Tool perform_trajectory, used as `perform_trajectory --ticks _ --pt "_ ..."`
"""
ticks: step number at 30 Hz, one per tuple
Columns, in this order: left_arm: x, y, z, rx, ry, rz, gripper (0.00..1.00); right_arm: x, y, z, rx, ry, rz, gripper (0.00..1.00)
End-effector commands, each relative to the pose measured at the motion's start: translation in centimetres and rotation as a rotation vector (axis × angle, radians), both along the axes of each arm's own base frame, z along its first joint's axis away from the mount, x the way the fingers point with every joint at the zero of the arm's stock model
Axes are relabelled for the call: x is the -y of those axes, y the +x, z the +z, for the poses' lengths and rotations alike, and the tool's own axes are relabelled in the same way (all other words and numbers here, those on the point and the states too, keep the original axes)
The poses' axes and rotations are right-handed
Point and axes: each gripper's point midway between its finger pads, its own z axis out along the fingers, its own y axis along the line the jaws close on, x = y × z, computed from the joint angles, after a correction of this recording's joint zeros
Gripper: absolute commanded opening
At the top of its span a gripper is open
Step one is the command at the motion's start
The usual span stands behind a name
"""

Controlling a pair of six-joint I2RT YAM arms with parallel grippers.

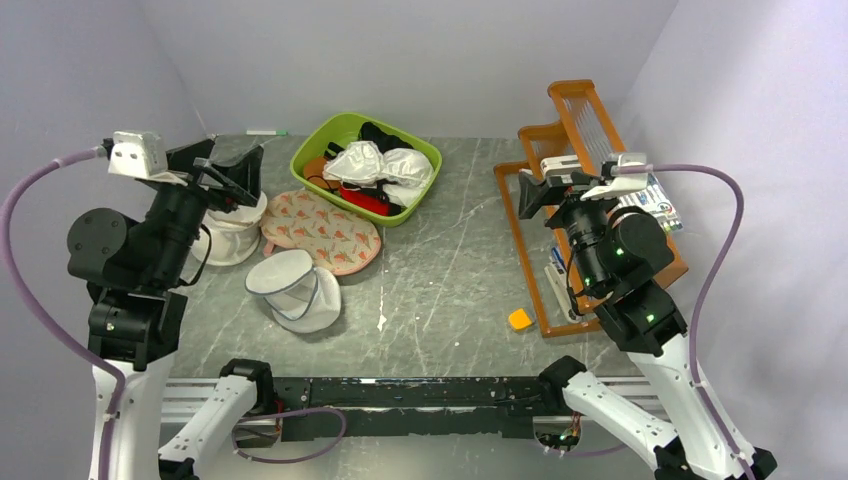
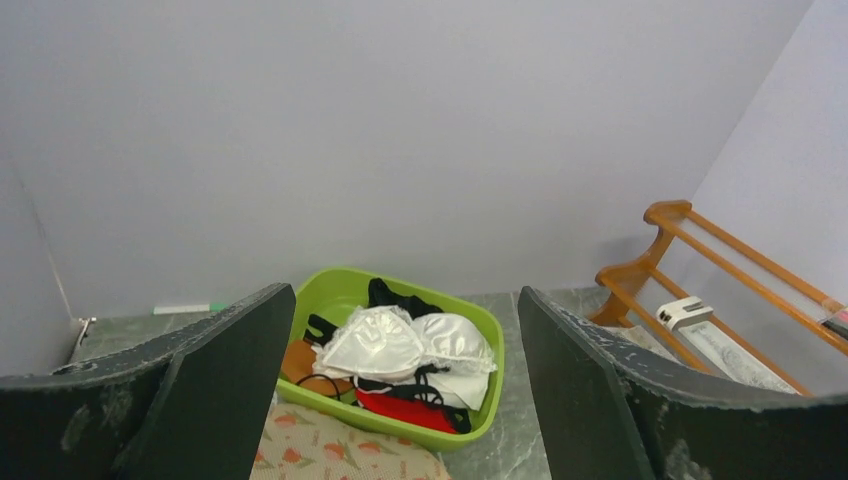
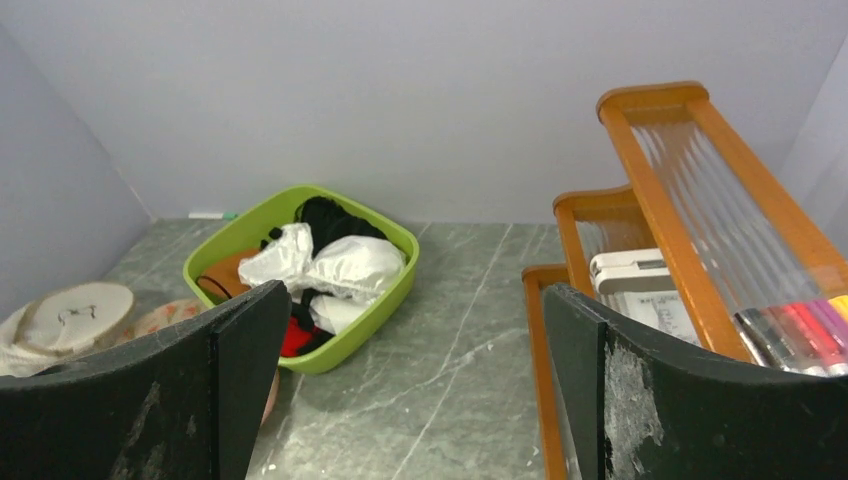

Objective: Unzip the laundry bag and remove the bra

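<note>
The pink floral laundry bag (image 1: 320, 232) lies flat on the table in front of the green basket (image 1: 425, 185). Its far part shows at the bottom of the left wrist view (image 2: 340, 452). I cannot see its zip state. The black bra is hidden; only some black cloth (image 1: 380, 133) shows in the basket, under white bras (image 1: 385, 165). My left gripper (image 1: 236, 172) is open and empty, raised above the table left of the bag. My right gripper (image 1: 530, 195) is open and empty, raised at the right beside the wooden rack (image 1: 590, 130).
Two round white mesh bags stand near the pouch, one in front (image 1: 295, 290) and one at the left (image 1: 232, 238). The rack holds papers and pens. A small orange piece (image 1: 520, 319) lies by its near corner. A green marker (image 1: 265, 132) lies at the back wall.
</note>
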Motion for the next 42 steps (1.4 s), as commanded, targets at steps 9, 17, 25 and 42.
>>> perform_trajectory --ticks 9,17,25,42 --pt "0.4 2.2 -4.2 -0.068 0.006 0.020 0.94 -0.5 0.9 -3.7 -0.010 0.101 0.046 1.00" --pt "1.8 4.9 -8.4 -0.180 0.058 -0.006 0.94 -2.4 1.7 -5.2 -0.082 0.072 0.148 1.00" --pt "3.1 7.0 -12.1 -0.273 0.114 -0.045 0.94 -6.0 2.0 -7.1 -0.083 0.085 0.334 1.00" --pt "1.3 8.2 -13.8 -0.308 0.091 0.027 0.94 -23.7 3.7 -17.0 -0.360 -0.036 0.635 1.00"
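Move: Ahead of the left hand by about 12 cm, 3 cm to its right and some 48 cm below lies the patterned laundry bag; from the right hand it is about 10 cm ahead, 38 cm left and 41 cm down. From the left hand, the green basket stands about 23 cm ahead and 13 cm right, the folded white bag lies level with it and 2 cm left, and the round white bag stands 11 cm ahead and 15 cm left, all far below. Closing in on the patterned bag from both sides, the hands come down with fingers kept open and empty. The right sinks first, then sweeps left in front of the green basket, about 20 cm left and 18 cm down in all, turning counter-clockwise and tipping downward. The left drops some 14 cm while reaching 8 cm forward, tipping down about 20 degrees, then nearly stops. ##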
